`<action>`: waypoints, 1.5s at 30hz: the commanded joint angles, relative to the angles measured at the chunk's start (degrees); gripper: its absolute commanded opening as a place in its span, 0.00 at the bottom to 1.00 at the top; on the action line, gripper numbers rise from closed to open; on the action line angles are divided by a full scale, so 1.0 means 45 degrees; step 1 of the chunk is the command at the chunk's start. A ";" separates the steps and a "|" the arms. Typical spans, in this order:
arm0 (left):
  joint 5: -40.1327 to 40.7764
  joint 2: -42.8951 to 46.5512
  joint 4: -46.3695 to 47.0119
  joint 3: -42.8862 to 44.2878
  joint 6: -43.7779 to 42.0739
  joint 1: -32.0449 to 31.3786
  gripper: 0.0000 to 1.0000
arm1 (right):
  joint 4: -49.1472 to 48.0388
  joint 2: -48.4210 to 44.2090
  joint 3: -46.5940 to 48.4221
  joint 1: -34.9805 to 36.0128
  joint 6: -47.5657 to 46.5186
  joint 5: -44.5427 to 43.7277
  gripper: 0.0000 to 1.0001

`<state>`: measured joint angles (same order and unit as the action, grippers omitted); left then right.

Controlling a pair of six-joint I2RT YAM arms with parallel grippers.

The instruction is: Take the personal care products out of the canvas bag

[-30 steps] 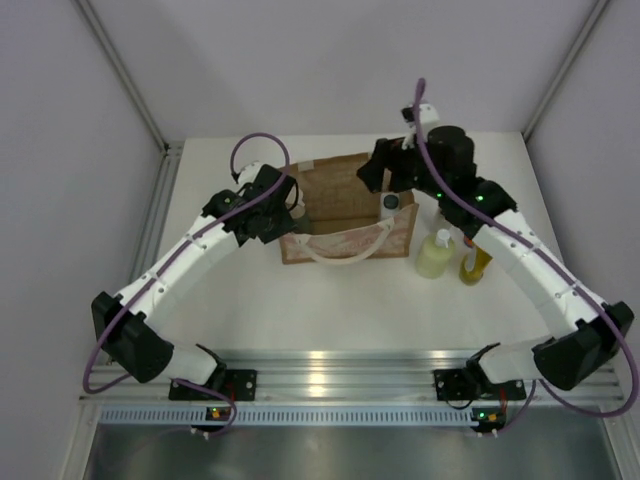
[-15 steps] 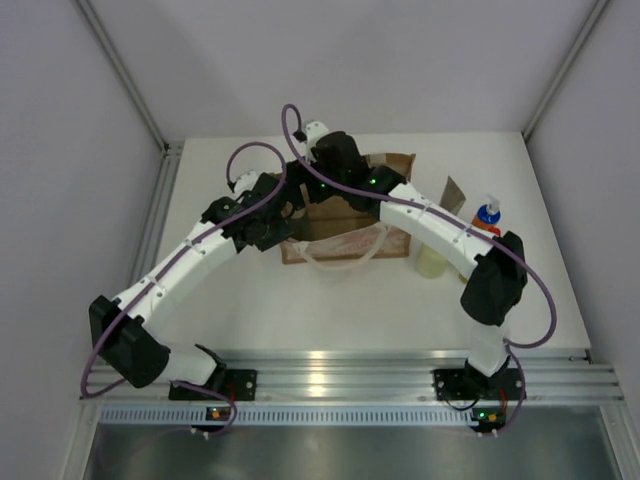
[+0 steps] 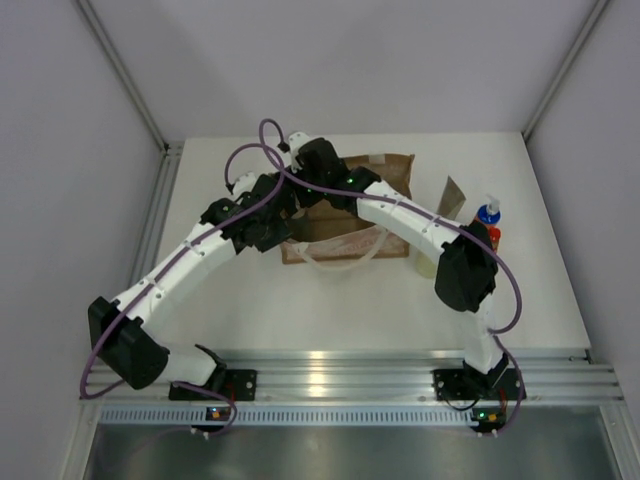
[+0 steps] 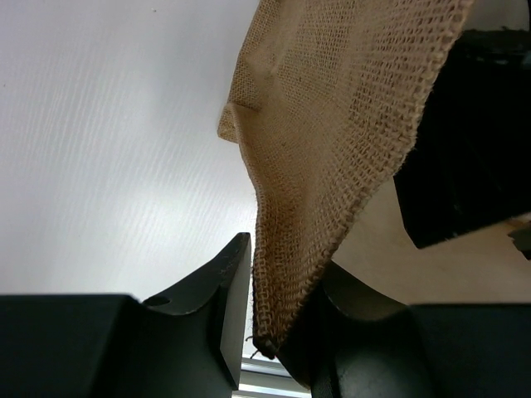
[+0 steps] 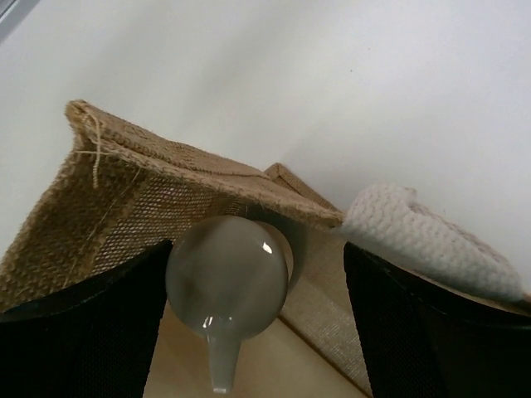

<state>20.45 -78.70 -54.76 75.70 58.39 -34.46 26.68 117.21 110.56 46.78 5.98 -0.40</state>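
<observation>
The brown canvas bag lies at the table's middle back, its white rope handle to the front. My left gripper is shut on the bag's left edge; the left wrist view shows woven fabric pinched between its jaws. My right gripper reaches across to the bag's left end. In the right wrist view it is open, with the pale round cap of the grey cylinder between its fingers, inside the bag's mouth. A sachet, orange-blue bottle and pale-yellow bottle stand right of the bag.
The right arm's forearm and elbow lie over the bag's right end and hide part of the table beside it. A rope handle sits by my right gripper's right finger. Walls enclose the table on three sides.
My right arm has swung from the bag's right end across to its left end. The sachet and orange-blue bottle now show at the right. The left gripper has kept its hold.
</observation>
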 commanded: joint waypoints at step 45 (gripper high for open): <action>0.0124 -0.0168 -0.0174 0.0795 -0.0261 0.0098 0.34 | 0.0771 -0.3720 -0.0156 0.0404 -0.0703 -0.2820 0.00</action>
<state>20.43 -79.68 -54.85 77.17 57.69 -34.26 35.22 108.92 107.59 47.79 3.40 -10.57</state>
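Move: The pump bottle stands in the bag's left end, its head already between the right hand's open fingers. Its middle is about 1 cm to that hand's left, level fore and aft, some 8 cm down. The bag's left rim passes about 6 cm left of this hand; the white bottle stands some 21 cm to its right, as far out and as low. From the left hand, which grips the rim, the pump bottle is roughly 8 cm ahead and 3 cm right. The pump bottle's head is pinched from both sides as the right hand sinks the last 1.5 cm and closes its fingers, then draws to the right, about 6 cm, with a little drift back and a turn of some 10 degrees, curving up roughly 4 cm as it goes. The left hand all the while keeps its hold on the bag's rim. ##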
